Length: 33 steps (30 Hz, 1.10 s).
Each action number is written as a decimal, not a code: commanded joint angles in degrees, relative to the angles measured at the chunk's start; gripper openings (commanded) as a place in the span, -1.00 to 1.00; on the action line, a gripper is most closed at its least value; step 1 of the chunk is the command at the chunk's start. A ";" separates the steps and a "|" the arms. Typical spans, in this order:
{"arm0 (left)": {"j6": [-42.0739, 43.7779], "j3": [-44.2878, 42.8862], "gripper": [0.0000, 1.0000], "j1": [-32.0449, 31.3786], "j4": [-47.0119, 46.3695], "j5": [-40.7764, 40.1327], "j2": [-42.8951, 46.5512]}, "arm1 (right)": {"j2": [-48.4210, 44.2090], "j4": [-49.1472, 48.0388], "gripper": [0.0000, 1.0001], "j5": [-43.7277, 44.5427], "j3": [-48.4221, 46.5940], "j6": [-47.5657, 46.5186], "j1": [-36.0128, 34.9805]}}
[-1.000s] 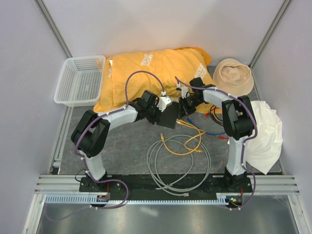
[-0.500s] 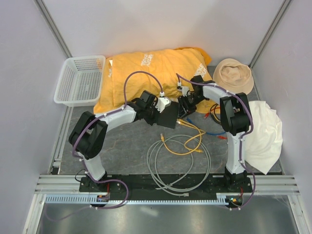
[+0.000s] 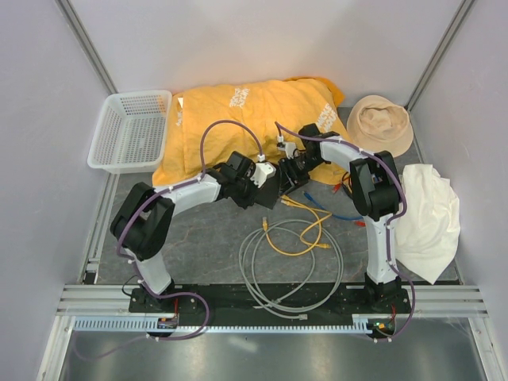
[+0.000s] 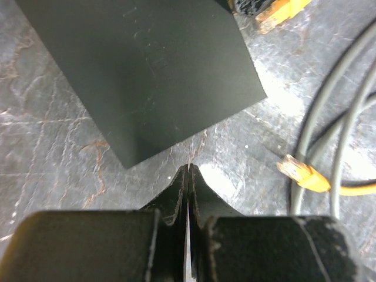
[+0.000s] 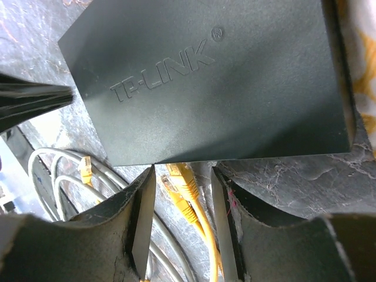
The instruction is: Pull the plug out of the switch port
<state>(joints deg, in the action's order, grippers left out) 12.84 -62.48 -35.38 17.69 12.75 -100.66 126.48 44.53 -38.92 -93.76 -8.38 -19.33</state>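
Observation:
The black TP-LINK switch (image 5: 223, 76) lies on the grey mat and also shows in the top view (image 3: 275, 193) and the left wrist view (image 4: 147, 76). Two yellow plugs (image 5: 183, 179) sit at its near edge, one at the ports, the other loose beside it. My right gripper (image 5: 182, 171) is open, with its jaws on either side of those plugs and not touching them; in the top view it (image 3: 289, 182) is at the switch's right side. My left gripper (image 4: 188, 168) is shut and empty, its tips just off the switch's corner (image 3: 264, 187).
Yellow cables (image 3: 305, 230) and a coiled grey cable (image 3: 290, 270) lie in front of the switch. A loose yellow plug (image 4: 301, 175) lies near my left gripper. An orange cloth (image 3: 238, 119), a white basket (image 3: 131, 131), a tan hat (image 3: 381, 123) and a white cloth (image 3: 429, 222) surround the area.
My right arm has swung left and brought its open gripper up to the switch's port side. My left gripper and the switch have shifted slightly to the left.

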 commanded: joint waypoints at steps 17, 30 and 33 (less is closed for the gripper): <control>-0.45 -3.26 -0.97 -0.40 0.59 -0.98 -6.04 | 6.24 -3.49 -0.26 4.28 3.05 1.88 0.70; -0.36 -3.35 -0.97 -0.48 0.68 -1.24 -6.21 | 5.71 -4.10 -0.67 9.82 5.07 2.23 0.08; -0.45 -3.26 -0.97 -0.57 0.50 -1.41 -6.13 | 5.45 -4.02 -0.75 12.27 5.51 2.41 -0.18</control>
<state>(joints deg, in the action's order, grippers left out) 12.71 -64.55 -35.48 17.74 12.10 -105.78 127.96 42.02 -43.20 -91.94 -4.93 -18.48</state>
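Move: Just behind and left of the right hand, about 1 cm each way and 1 cm below, sits the yellow plug in the switch port. The switch's middle is about 5 cm left of the right hand and 2 cm ahead, and a loose yellow plug lies some 3 cm back and 1 cm left. From the left hand, the switch's middle is about 5 cm ahead, 3 cm right and 2 cm down; the port plug is 3 cm ahead and 8 cm right. Closing from half open to about a fifth, the right fingers pinch the yellow plug at the port, while the hand settles about 1 cm down and tips by some 5 degrees. The shut left fingers first drop about 2 cm straight down to the switch's near side, then stay there, braced against its edge. ##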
